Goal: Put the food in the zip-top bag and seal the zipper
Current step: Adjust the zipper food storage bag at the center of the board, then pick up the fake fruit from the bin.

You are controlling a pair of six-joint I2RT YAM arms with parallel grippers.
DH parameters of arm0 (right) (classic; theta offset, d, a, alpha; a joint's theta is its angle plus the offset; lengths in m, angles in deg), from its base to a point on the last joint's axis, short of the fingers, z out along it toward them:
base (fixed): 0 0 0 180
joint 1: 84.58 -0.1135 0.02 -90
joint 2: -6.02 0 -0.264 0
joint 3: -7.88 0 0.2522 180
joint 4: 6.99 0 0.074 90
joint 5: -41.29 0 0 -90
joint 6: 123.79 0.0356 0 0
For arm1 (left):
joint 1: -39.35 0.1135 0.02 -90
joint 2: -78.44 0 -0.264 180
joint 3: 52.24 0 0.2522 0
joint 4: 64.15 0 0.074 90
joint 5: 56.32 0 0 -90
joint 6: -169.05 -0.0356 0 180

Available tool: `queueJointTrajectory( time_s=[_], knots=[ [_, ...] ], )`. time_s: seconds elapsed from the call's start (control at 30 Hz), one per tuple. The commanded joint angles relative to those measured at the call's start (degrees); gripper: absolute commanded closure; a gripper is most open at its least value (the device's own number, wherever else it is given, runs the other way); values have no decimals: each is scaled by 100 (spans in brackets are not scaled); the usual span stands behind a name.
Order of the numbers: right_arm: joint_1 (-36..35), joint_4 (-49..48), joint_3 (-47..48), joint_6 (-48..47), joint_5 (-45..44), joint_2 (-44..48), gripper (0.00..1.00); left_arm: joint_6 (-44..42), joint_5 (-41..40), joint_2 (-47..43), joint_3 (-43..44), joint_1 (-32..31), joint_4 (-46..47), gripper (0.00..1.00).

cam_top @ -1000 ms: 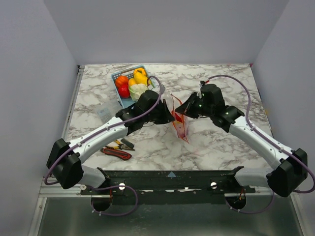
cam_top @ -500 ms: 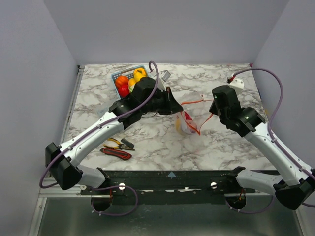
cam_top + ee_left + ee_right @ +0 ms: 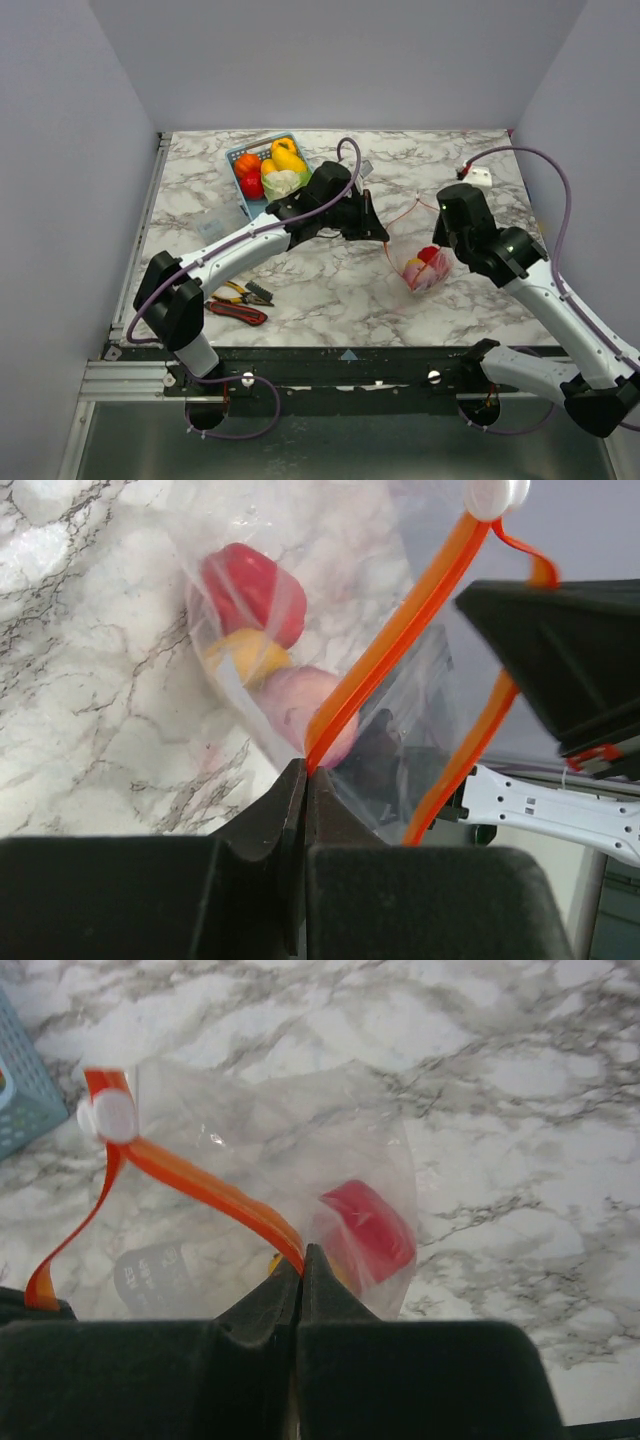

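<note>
The zip-top bag (image 3: 420,268) hangs between both grippers just above the marble table, right of centre. Inside it lie pieces of food: a red one (image 3: 250,585), a yellow one (image 3: 243,656) and a pale pink one (image 3: 300,702). My left gripper (image 3: 305,770) is shut on one end of the orange zipper (image 3: 400,630). My right gripper (image 3: 303,1255) is shut on the strip's other end (image 3: 200,1180). A white slider (image 3: 110,1115) sits on the strip, and the mouth gapes beside it. More food (image 3: 268,168) fills the blue basket (image 3: 246,196) at the back left.
Yellow-handled pliers and a red-handled tool lie near the front left. A small clear packet (image 3: 215,225) rests left of the left arm. A white block (image 3: 479,176) is part of the right arm's wrist. The basket's corner (image 3: 20,1095) shows in the right wrist view.
Both arms have carried the bag to the right and spread its mouth apart. The left arm has stretched further across the table, and the bag now hangs lower with the food at its bottom.
</note>
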Motion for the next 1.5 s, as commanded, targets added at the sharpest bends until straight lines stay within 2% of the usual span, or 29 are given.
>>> queueJointTrajectory(
  time_s=[0.0, 0.17, 0.33, 0.43, 0.57, 0.63, 0.77, 0.83, 0.97, 1.1, 1.17, 1.3, 1.47],
  knots=[
    [16, -756, -642, 49, 1365, -99, 99, 29, 174, 79, -114, 78, 238, 100],
    [21, -1025, -817, 136, 1626, -215, 99, -63, 203, 48, -327, 225, 180, 100],
    [21, -1368, -963, 78, 1768, 97, 99, -343, -88, -183, -399, 290, -130, 98],
    [21, -1416, -987, 93, 1804, 117, 99, -438, -178, -315, -462, 355, -205, 87],
    [49, -1450, -958, 86, 1848, 67, 99, -541, -142, -563, -619, 537, -100, 66],
    [25, -1493, -966, 35, 1831, 78, 99, -627, -157, -748, -768, 658, 84, 56],
    [22, -1533, -928, -78, 1745, 62, 99, -677, -429, -1269, -1315, 1052, 670, 41],
    [23, -1556, -898, -112, 1700, 59, 99, -663, -725, -1480, -1508, 1326, 837, 39],
    [35, -1624, -868, -151, 1723, 35, 99, -701, -1974, -1580, -1419, 1770, 570, 37],
    [26, -1654, -888, -165, 1805, -50, 99, -624, -3332, -1323, -1221, 2005, 683, 34],
    [29, -1646, -876, -176, 1813, -92, 99, -502, -3760, -1013, -993, 2139, 712, 32],
    [27, -1609, -818, -162, 1818, -136, 99, -497, -4138, -400, -620, 2428, 1222, 31],
    [22, -1455, -648, -133, 1854, -168, 99, -524, -4350, 505, 210, 2697, 1330, 20]
  ],
)
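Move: The left hand pinches the bag's left zipper edge. The basket's cauliflower lies about 21 cm ahead, 26 cm left and 16 cm below it; the yellow fruit is some 7 cm farther out than the cauliflower. From this hand the white zipper slider is 10 cm ahead and 7 cm right, the bagged red pepper 15 cm right. From the right hand, on the other edge, that pepper lies 3 cm ahead, 2 cm right and 15 cm below, the slider 11 cm ahead and 5 cm left. Leftward and down goes the right hand first, about 6 cm each way, then it eases up a couple of centimetres and nearly stops, keeping its pinch on the zipper edge. The left hand sinks some 3 cm with its edge, opens to let go, then swings left and forward a good 20 cm each way to above the basket, turning roughly 55 degrees counter-clockwise, fingers spread well open. ##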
